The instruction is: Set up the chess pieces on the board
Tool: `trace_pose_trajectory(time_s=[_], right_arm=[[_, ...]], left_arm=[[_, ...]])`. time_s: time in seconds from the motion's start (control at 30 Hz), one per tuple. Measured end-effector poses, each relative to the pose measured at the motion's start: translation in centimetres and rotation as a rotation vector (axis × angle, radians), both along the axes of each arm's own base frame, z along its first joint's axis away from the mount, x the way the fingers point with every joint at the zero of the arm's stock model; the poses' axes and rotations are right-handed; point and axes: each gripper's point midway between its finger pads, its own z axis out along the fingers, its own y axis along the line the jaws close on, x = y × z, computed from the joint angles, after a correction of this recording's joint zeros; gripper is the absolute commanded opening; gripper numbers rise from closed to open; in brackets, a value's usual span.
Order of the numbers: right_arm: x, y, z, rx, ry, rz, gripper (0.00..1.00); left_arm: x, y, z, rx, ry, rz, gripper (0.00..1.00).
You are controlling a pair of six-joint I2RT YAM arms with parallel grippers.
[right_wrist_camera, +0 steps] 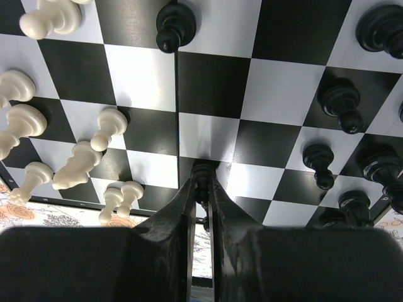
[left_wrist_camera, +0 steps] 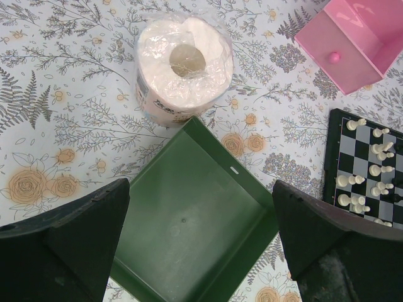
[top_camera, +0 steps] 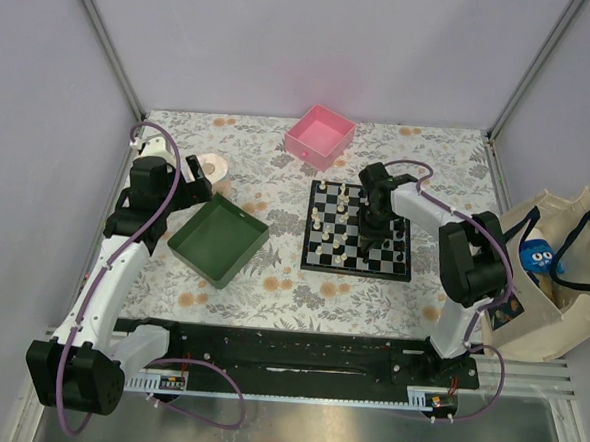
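Note:
The board [top_camera: 355,271] lies right of the table's middle. Cream-white chess pieces [top_camera: 322,223] stand and lie along its left side, and black ones [top_camera: 394,249] sit on its right side. My right gripper [top_camera: 375,222] reaches down onto the board. In the right wrist view the right gripper [right_wrist_camera: 201,189] is shut on a black piece [right_wrist_camera: 202,171] standing at the seam of the board [right_wrist_camera: 277,88]. White pieces [right_wrist_camera: 79,165] lie to its left and black ones [right_wrist_camera: 343,104] to its right. My left gripper [left_wrist_camera: 201,189] hangs open over the green tray [left_wrist_camera: 189,233], holding nothing.
A pink box [top_camera: 320,134] stands behind the board. A wrapped paper roll [top_camera: 214,168] sits behind the green tray [top_camera: 217,239]. A cream tote bag [top_camera: 547,282] with a blue toy stands off the table's right edge.

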Motion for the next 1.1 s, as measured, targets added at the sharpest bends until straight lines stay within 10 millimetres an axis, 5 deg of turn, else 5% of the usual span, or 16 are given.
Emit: trace_pose_trajectory(time_s=[0.5,0.83,1.1], right_arm=[[0.4,-2.4,3.3,-0.016,-0.116,-0.057,0.13],[-2.2,-5.1,1.0,-0.053,-0.033,-0.103,0.13],[-1.7,-5.9,0.9,-0.050,-0.041,-0.135,0.13]], left_arm=[[0.0,-0.2,0.0,-0.006,0.001,-0.010,0.99],[0.0,-0.3,0.0,-0.010,0.001,-0.017,0.99],[0.0,-0.4,0.0,-0.014,0.001,-0.018,0.99]])
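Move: The empty dark square that the black pawn pinched in the right fingers is bound for lies about 6 cm to the right and 1 cm back, some 2 cm below them. The next black pawn stands 6 cm right and 2 cm ahead, a taller black edge piece 9 cm right and 1 cm back; another black pawn stands 3 cm straight behind. From the idle left hand that empty square is roughly 44 cm right, 5 cm back and 20 cm down. The black pawn, already pinched at 0.0 s, is lifted about 3 cm off its square, then carried about 6 cm to the right and a little back by the right hand, which sinks again over the empty square just behind the next black pawn and eases slightly forward. The fingers keep their hold while the wrist turns a few degrees clockwise. ##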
